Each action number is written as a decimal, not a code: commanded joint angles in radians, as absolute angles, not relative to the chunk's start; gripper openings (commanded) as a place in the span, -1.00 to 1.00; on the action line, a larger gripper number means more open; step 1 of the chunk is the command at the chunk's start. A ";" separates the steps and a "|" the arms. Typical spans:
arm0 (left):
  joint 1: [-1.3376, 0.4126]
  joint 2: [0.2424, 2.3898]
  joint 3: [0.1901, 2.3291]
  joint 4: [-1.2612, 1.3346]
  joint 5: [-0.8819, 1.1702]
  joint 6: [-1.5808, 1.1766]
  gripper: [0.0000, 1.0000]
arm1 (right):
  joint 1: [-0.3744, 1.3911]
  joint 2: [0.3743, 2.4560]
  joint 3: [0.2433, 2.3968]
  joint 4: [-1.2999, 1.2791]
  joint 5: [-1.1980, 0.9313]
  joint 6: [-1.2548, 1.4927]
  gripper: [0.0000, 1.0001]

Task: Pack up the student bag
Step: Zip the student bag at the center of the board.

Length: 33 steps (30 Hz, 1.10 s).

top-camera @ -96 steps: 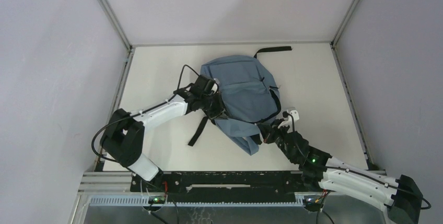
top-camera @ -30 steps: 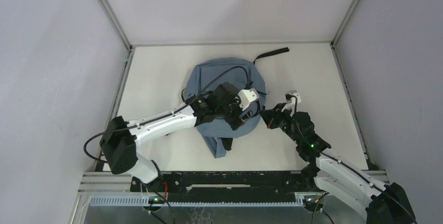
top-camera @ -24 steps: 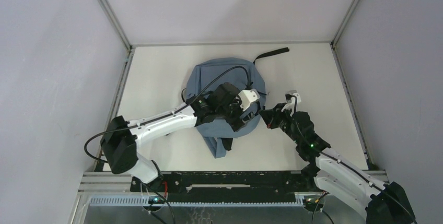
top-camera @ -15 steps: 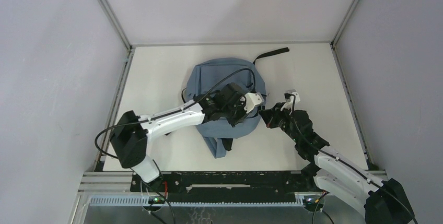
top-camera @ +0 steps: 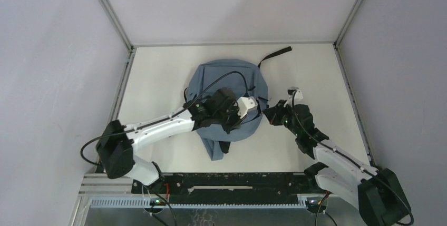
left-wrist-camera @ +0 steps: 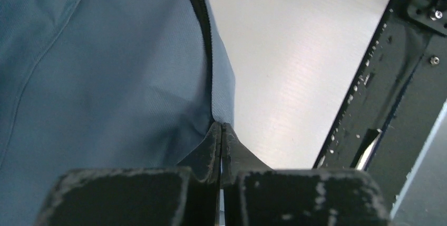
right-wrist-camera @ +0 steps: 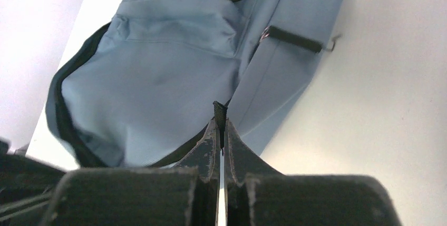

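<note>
The student bag point(top-camera: 221, 78), dusty blue with black zip lines, lies in the middle of the white table point(top-camera: 158, 73). My left gripper point(top-camera: 257, 111) reaches across it to its front part. In the left wrist view that gripper point(left-wrist-camera: 221, 129) is shut on a fold of the bag point(left-wrist-camera: 105, 78), right beside the black zip. My right gripper point(top-camera: 270, 114) meets the bag's right edge from the right. Seen from the right wrist, it point(right-wrist-camera: 220, 126) is shut on a thin black tab that sticks up from the bag point(right-wrist-camera: 168, 73). The bag's inside is hidden.
A black strap point(top-camera: 275, 53) trails from the bag's far end toward the back wall. A folded lower flap point(top-camera: 215, 149) hangs toward the black front rail point(top-camera: 237, 181). Grey walls close in the table on three sides. The right arm's black links point(left-wrist-camera: 406, 78) stand close beside my left gripper.
My left gripper has gone from open to shut on the bag's front part. The left arm's elbow has shifted, and the right gripper has moved slightly toward the back.
</note>
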<state>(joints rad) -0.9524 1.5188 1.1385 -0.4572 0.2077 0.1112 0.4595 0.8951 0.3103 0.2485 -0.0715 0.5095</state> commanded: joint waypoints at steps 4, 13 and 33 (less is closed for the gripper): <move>-0.964 1.373 0.955 -0.493 0.289 0.021 -1.00 | 0.371 1.132 0.467 0.348 -0.045 0.436 -1.00; -0.992 1.313 0.864 -0.484 0.326 -0.024 -1.00 | 0.332 1.340 0.589 0.408 -0.090 0.408 -1.00; -0.994 1.331 1.077 -0.402 0.095 -0.130 -0.34 | 0.195 1.341 0.818 0.206 -0.122 0.368 -0.14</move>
<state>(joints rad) -0.9878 1.3266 0.9401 -0.4355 0.1867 -0.0830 0.2546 1.4258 0.7143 0.2405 -0.2211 0.3916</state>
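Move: The right hand, shut on the zipper pull, has the bag's black side strap about 7 cm ahead and 3 cm below; a dark side tab is roughly 11 cm ahead and 4 cm left, the far black strap some 27 cm ahead and 5 cm right. From the left hand, shut on the bag's near edge, the black base tab lies about 10 cm back, 6 cm left, 6 cm lower; the blue flap's end 13 cm back, 12 cm left. Right hand draws the zipper pull about 10 cm forward, left hauls bag edge back some 5 cm; both open. ##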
